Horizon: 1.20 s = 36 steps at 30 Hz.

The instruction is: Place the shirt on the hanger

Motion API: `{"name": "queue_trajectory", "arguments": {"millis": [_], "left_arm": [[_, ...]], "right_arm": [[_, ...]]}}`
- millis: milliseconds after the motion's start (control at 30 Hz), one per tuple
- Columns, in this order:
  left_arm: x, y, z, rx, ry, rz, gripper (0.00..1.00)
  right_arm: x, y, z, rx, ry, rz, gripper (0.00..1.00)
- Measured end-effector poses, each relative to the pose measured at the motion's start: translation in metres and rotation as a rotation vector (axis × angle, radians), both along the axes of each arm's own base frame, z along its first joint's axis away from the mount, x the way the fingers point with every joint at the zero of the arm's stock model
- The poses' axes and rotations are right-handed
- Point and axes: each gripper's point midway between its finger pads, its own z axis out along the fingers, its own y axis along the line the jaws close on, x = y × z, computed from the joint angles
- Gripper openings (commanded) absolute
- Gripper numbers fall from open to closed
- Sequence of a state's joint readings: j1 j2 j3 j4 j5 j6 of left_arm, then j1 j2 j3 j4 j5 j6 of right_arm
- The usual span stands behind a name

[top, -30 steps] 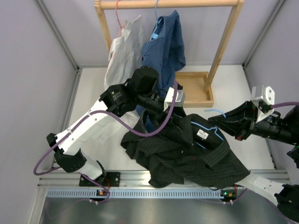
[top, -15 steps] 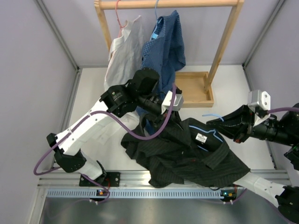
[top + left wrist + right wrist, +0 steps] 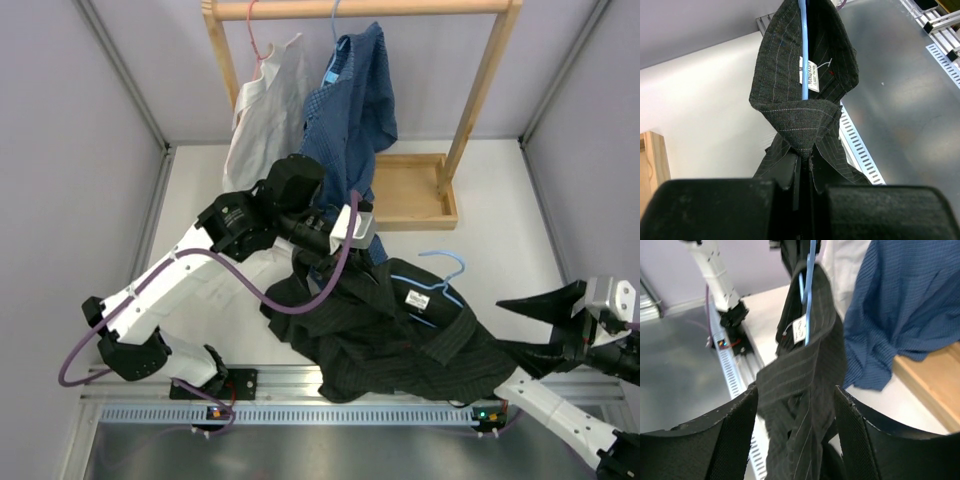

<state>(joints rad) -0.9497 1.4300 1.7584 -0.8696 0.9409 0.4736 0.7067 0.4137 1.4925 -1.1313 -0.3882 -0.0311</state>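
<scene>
The dark shirt [image 3: 400, 340] lies bunched on the white table, its collar lifted at the left. The light-blue hanger [image 3: 443, 268] sits inside the collar next to the label, and its hook sticks out free to the right. My left gripper [image 3: 345, 240] is shut on the collar fold; in the left wrist view [image 3: 806, 160] the shirt [image 3: 800, 85] hangs from the jaws with the hanger [image 3: 804, 50] wire running through it. My right gripper [image 3: 525, 325] is open at the shirt's right hem. In the right wrist view [image 3: 796, 410] the shirt [image 3: 805, 370] and hanger [image 3: 810, 285] show between its spread fingers.
A wooden rack [image 3: 360, 8] stands at the back with a blue checked shirt [image 3: 355, 110] and a white shirt [image 3: 265, 120] on a pink hanger [image 3: 258, 45]. Its wooden base [image 3: 415, 195] lies behind the dark shirt. A metal rail [image 3: 300, 412] runs along the near edge.
My right gripper has pulled away from the hanger hook to the lower right and now stands wide open. The left arm has drawn the collar slightly back and left.
</scene>
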Motion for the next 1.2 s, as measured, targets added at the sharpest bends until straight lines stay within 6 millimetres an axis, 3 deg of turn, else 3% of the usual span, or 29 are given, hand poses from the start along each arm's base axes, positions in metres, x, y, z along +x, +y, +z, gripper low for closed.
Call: {"name": "queue_trajectory", "arguments": {"millis": [133,333,400,433,467,500,600,633,667,733,767,867,967,1100,1200], "left_arm": [[-0.006,0.005,0.008,-0.021,-0.007,-0.013,0.0],[-0.01,0.006,0.009,-0.029,0.003,-0.034,0.0],[-0.01,0.006,0.009,-0.029,0.004,-0.035,0.0],[-0.01,0.006,0.009,-0.029,0.005,-0.036,0.0],[-0.01,0.006,0.009,-0.029,0.005,-0.037,0.0],[-0.01,0.005,0.009,-0.029,0.005,-0.036,0.0],[-0.007,0.006,0.009,-0.025,0.005,-0.021,0.0],[-0.006,0.006,0.009,-0.023,0.004,-0.014,0.04],[-0.004,0.005,0.011,-0.021,0.003,-0.001,0.48],[0.003,0.004,0.014,-0.018,-0.005,0.049,0.91],[0.009,0.003,0.017,-0.014,-0.006,0.094,0.98],[0.035,0.002,0.028,-0.022,-0.024,0.279,0.98],[0.076,0.014,0.053,-0.07,-0.056,0.585,0.98],[0.108,0.062,0.099,-0.203,-0.058,0.943,0.98],[0.105,0.111,0.125,-0.321,-0.033,1.114,0.98]], "right_arm": [[-0.004,0.005,-0.022,-0.059,0.057,0.042,0.62],[0.007,0.033,-0.045,-0.141,0.153,0.142,0.61],[0.01,0.041,-0.05,-0.157,0.174,0.172,0.5],[0.012,0.045,-0.051,-0.161,0.18,0.187,0.24],[0.014,0.049,-0.052,-0.166,0.175,0.202,0.07],[0.014,0.052,-0.052,-0.168,0.178,0.212,0.0],[0.017,0.054,-0.053,-0.17,0.187,0.214,0.0],[0.019,0.054,-0.052,-0.168,0.179,0.201,0.0],[0.022,0.053,-0.05,-0.163,0.171,0.181,0.0],[0.03,0.048,-0.047,-0.154,0.154,0.123,0.0],[0.036,0.043,-0.046,-0.15,0.148,0.071,0.0],[0.054,0.028,-0.036,-0.133,0.127,-0.078,0.0],[0.074,0.007,-0.013,-0.093,0.101,-0.262,0.0],[0.096,-0.023,0.036,-0.03,0.056,-0.478,0.0],[0.108,-0.038,0.076,0.027,0.016,-0.592,0.0]]}}
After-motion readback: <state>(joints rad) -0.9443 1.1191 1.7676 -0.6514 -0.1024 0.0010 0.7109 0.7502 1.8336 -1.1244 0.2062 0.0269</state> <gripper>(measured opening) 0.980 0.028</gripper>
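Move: The black shirt's near shoulder edge, which the open right hand will pinch, lies about 6 cm to its left, 2 cm ahead and 5 cm below. The hanger's neck stands some 9 cm left and 7 cm ahead of the right hand, about level; the white label is roughly 14 cm left, 4 cm ahead and 3 cm lower. The left hand still grips the far shoulder; the near shoulder edge lies about 17 cm to its right, 6 cm back and 2 cm lower. The right fingers close on the shirt's near shoulder over the hanger arm after sinking about 5 cm and reaching 5 cm left, while the left hand keeps its pinch nearly still. Then the left hand lets go, backing off up, left and forward while turning some 60 degrees counter-clockwise; the right carries its hold up, right and forward, about 13 cm up, turning clockwise. ##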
